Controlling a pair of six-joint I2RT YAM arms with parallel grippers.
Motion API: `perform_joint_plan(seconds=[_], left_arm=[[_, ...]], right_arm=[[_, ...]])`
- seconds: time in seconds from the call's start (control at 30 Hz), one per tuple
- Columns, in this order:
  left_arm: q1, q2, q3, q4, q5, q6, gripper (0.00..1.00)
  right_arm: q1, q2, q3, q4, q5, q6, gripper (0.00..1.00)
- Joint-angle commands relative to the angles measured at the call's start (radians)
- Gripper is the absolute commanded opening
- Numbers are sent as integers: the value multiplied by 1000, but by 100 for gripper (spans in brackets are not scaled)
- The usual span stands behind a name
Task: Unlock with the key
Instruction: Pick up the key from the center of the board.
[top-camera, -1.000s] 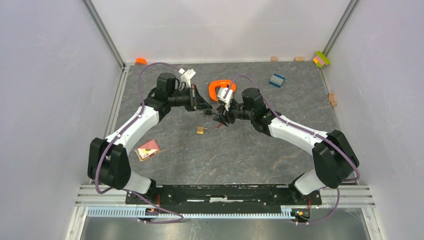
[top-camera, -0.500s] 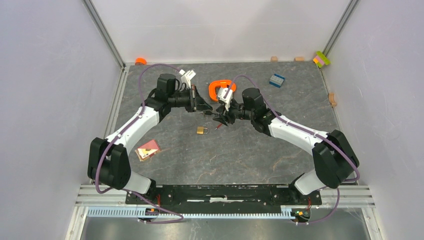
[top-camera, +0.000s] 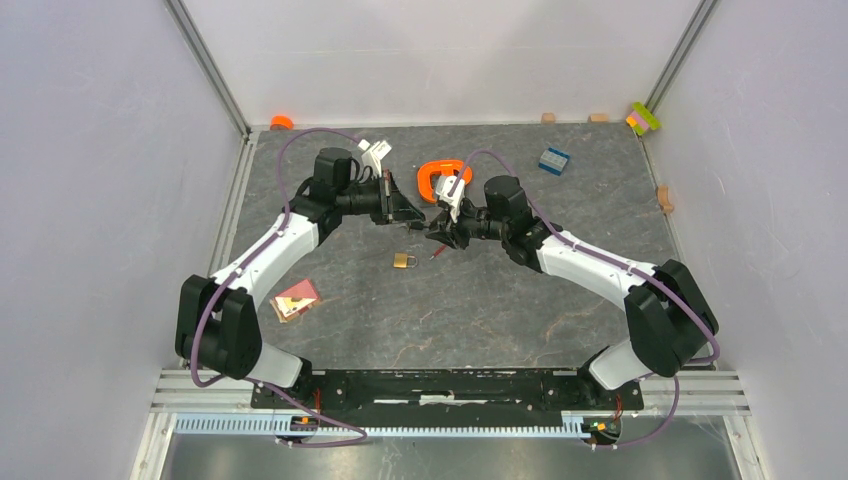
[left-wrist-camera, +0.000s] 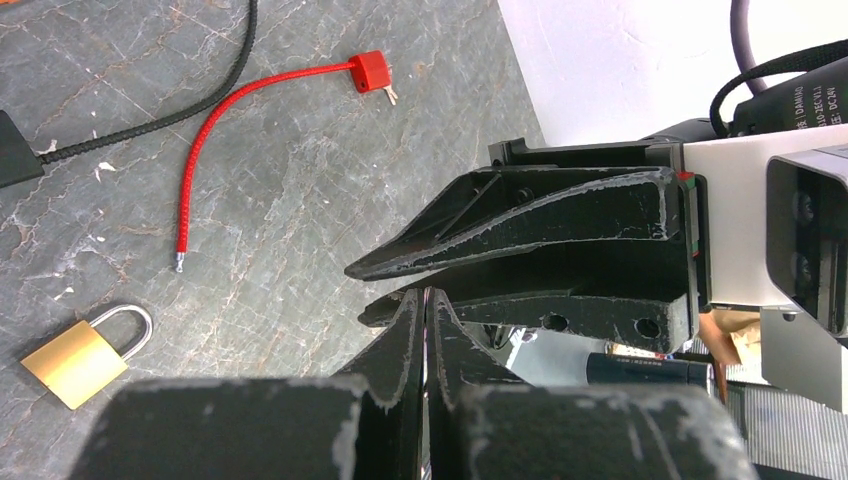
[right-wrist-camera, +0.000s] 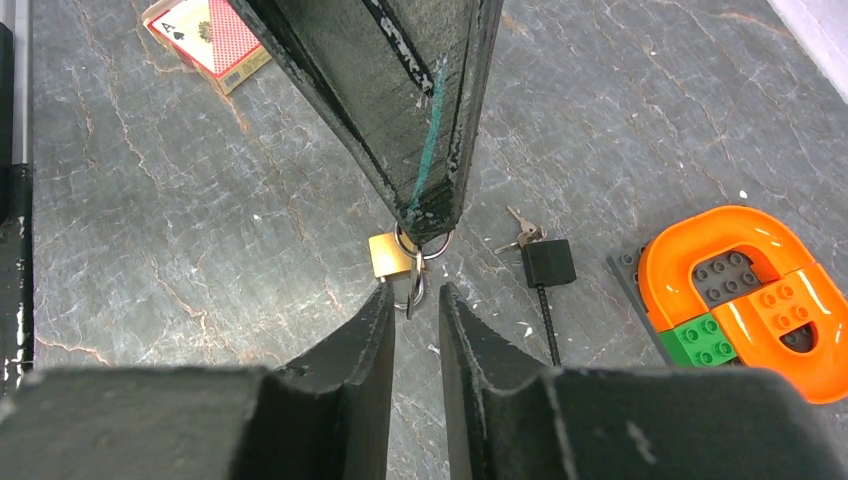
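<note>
A brass padlock (top-camera: 403, 260) lies flat on the grey mat, also seen in the left wrist view (left-wrist-camera: 85, 350) and the right wrist view (right-wrist-camera: 388, 255). My left gripper (left-wrist-camera: 425, 295) is shut on a key ring (right-wrist-camera: 420, 245), and a small key (right-wrist-camera: 410, 300) hangs from it above the mat. From the top, the left gripper (top-camera: 408, 212) and right gripper (top-camera: 435, 232) meet tip to tip just behind the padlock. My right gripper (right-wrist-camera: 415, 288) is open by a narrow gap. The hanging key sits between its fingertips (right-wrist-camera: 385, 300), apart from both pads.
A red cable lock (left-wrist-camera: 215, 130) with its own key lies on the mat. A black cable lock (right-wrist-camera: 548, 265) with keys lies beside an orange brick piece (right-wrist-camera: 745, 300). A card pack (top-camera: 295, 298) lies front left and a blue brick (top-camera: 553, 160) at the back right.
The right gripper's jaws have narrowed around the hanging key and edged slightly toward the left gripper. The left gripper has stayed shut and still.
</note>
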Motion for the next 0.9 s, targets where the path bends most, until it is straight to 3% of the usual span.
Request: perform_joint_plan(seconds=[0.0, 0.23, 0.57, 0.7, 0.77, 0.87], left_arm=[[-3, -24, -8, 38, 34, -34, 2], [-3, -26, -18, 34, 32, -21, 2], [-1, -36, -1, -8, 27, 47, 4], [-2, -48, 24, -42, 61, 178, 31], [-3, -62, 29, -42, 106, 289, 50], [-6, -91, 25, -61, 191, 496, 71]], right_arm=[[-2, -13, 50, 36, -21, 3, 24], [-2, -31, 50, 9, -8, -46, 0], [-2, -102, -2, -73, -48, -204, 0], [-2, -129, -13, -165, -94, -295, 0], [-1, -141, -22, -206, -109, -322, 0], [-1, -141, -22, -276, -157, -345, 0]])
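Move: Between the right hand's half-open fingers, roughly 1 cm to the left of its hand point, the key hangs by its ring from the left hand's shut tips. From the left hand the key lies about 1 cm ahead, 3 cm to the right and 2 cm lower. On the table some 13 cm below the right hand, the padlock sits about 5 cm left and 1 cm back, and the black lock about 8 cm ahead and 3 cm left. Closing first, almost in place, the right fingers pinch the key while the left still holds its ring; then the left fingers open well past halfway and let go. The right hand draws the key back, to the right and slightly up, about 3 cm, its wrist rolling and swinging counter-clockwise some 10 degrees each, while the left eases back 1 to 2 cm. ##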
